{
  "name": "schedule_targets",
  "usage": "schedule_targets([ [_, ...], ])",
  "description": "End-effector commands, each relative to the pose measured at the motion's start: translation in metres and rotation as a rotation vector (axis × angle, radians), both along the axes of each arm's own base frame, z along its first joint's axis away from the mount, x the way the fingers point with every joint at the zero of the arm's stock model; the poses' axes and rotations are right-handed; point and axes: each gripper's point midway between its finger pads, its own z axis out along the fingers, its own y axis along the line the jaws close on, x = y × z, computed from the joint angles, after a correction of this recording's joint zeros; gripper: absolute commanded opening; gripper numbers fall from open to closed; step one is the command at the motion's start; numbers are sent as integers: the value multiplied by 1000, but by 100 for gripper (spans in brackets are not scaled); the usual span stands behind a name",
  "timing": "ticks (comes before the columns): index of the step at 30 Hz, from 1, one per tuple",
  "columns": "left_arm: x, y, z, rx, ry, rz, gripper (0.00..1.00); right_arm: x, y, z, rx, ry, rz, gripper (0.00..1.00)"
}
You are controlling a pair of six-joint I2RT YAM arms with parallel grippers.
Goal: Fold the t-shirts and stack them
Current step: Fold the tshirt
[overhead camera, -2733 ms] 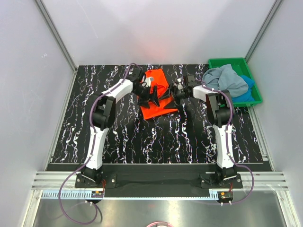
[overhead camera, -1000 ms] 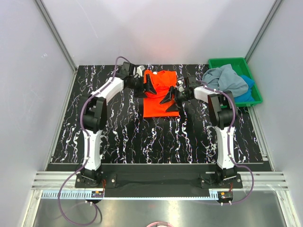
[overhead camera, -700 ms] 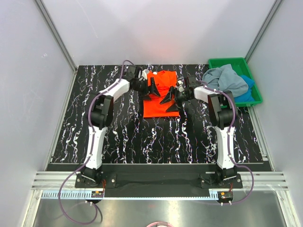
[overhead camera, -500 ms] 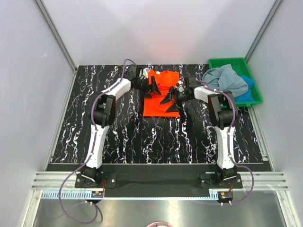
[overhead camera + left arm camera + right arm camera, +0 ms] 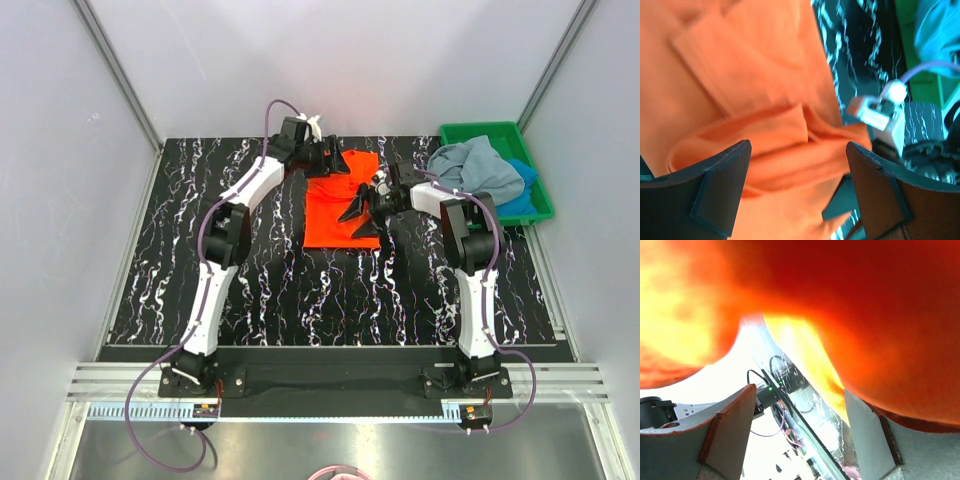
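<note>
The bright orange t-shirt (image 5: 335, 212) lies as a folded rectangle at the far middle of the table. My left gripper (image 5: 336, 162) stands open over its far edge. In the left wrist view a rolled orange fold (image 5: 785, 150) runs between the spread fingers (image 5: 715, 190). My right gripper (image 5: 360, 218) is open at the shirt's right edge. In the right wrist view the orange cloth (image 5: 865, 315) is blurred, close above the fingers (image 5: 730, 435), with nothing pinched between them. The grey-blue t-shirt (image 5: 475, 165) is heaped over the bright blue t-shirt (image 5: 520, 192).
A green plastic tray (image 5: 480, 128) at the far right corner holds the two heaped shirts. The table (image 5: 260, 290) is black with white marbling. Grey walls and metal frame posts close it in. The right arm's wrist connector (image 5: 875, 111) shows in the left wrist view.
The left gripper has swung from the shirt's left side to its far edge. The crumpled orange shirt now lies flatter and squarer. The right gripper has hardly moved.
</note>
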Motion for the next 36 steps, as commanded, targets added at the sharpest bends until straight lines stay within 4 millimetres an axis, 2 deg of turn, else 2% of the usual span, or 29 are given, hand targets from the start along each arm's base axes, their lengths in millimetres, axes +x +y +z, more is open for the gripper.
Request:
schedule_targets([
  [1, 36, -2, 30, -4, -182, 35, 84, -5, 0, 18, -26, -60, 15, 79],
  [2, 43, -1, 41, -2, -225, 43, 84, -6, 0, 18, -24, -60, 15, 79],
  [3, 48, 1, 41, 8, -236, 56, 84, -8, 0, 18, -26, -55, 16, 79],
  [5, 44, 4, 57, 2, -243, 55, 84, -10, -1, 19, -27, -56, 18, 79],
  [7, 25, 1, 61, -19, -194, 13, 83, -9, -1, 20, -26, -59, 18, 79],
  [9, -4, -1, 61, -57, -105, -22, 82, -8, -1, 21, -24, -62, 16, 79],
  [10, -20, 1, 42, -53, -14, -17, 82, -6, 0, 22, -22, -67, 15, 79],
  [11, -31, 1, 50, -71, 6, -26, 82, -4, 1, 24, -20, -74, 15, 79],
  [14, -66, -3, 37, -102, 131, -58, 80, -1, 2, 28, -16, -85, 15, 79],
  [16, -81, -3, 29, -102, 181, -68, 80, 0, 3, 28, -12, -87, 18, 79],
  [22, -100, -7, 26, -107, 232, -72, 80, 1, 3, 22, -11, -70, 12, 79],
  [25, -105, -11, 27, -110, 236, -80, 80, 4, 4, 24, -6, -73, 11, 79],
  [27, -106, -16, 18, -115, 258, -77, 80, 5, 4, 25, -4, -77, 8, 79],
  [28, -103, -19, 19, -122, 256, -73, 80, 5, 5, 25, -2, -78, 7, 79],
  [29, -99, -20, 7, -118, 272, -70, 80, 4, 5, 25, -3, -74, 7, 79],
  [30, -95, -22, 3, -115, 268, -69, 80, 4, 4, 25, -4, -73, 6, 79],
  [31, -87, -25, 6, -116, 237, -70, 80, 4, 4, 27, -1, -76, 8, 79],
  [32, -81, -25, -8, -105, 246, -64, 80, 3, 4, 27, -1, -76, 8, 79],
  [33, -75, -25, -10, -94, 236, -53, 80, 3, 4, 27, -1, -78, 9, 79],
  [34, -66, -27, -5, -97, 201, -55, 81, 2, 4, 29, 0, -82, 9, 79],
  [35, -61, -28, -16, -86, 205, -48, 81, 1, 4, 28, -1, -78, 9, 79],
  [36, -55, -28, -17, -82, 192, -38, 82, -1, 3, 28, -2, -73, 8, 79],
])
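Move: The fold edge across the middle of the orange t-shirt is what I'm working at: its middle lies about 8 cm back from my left hand, in line with it sideways and some 7 cm below. The shirt's far edge is about 3 cm ahead and 2 cm right, its near edge about 23 cm back and 1 cm right. From my right hand the fold's middle is about 6 cm ahead and 4 cm left, roughly level. My left hand, fingers staying wide open, reaches 2–3 cm farther forward and slightly up, then sweeps back some 13 cm towards my base and about 3–4 cm down, over the fold edge, fingertips tipping about 20 degrees more downward; at the end it starts forward again, 3 cm. My right hand, open, stays tucked in at the shirt's right side, easing back barely 1 cm. ##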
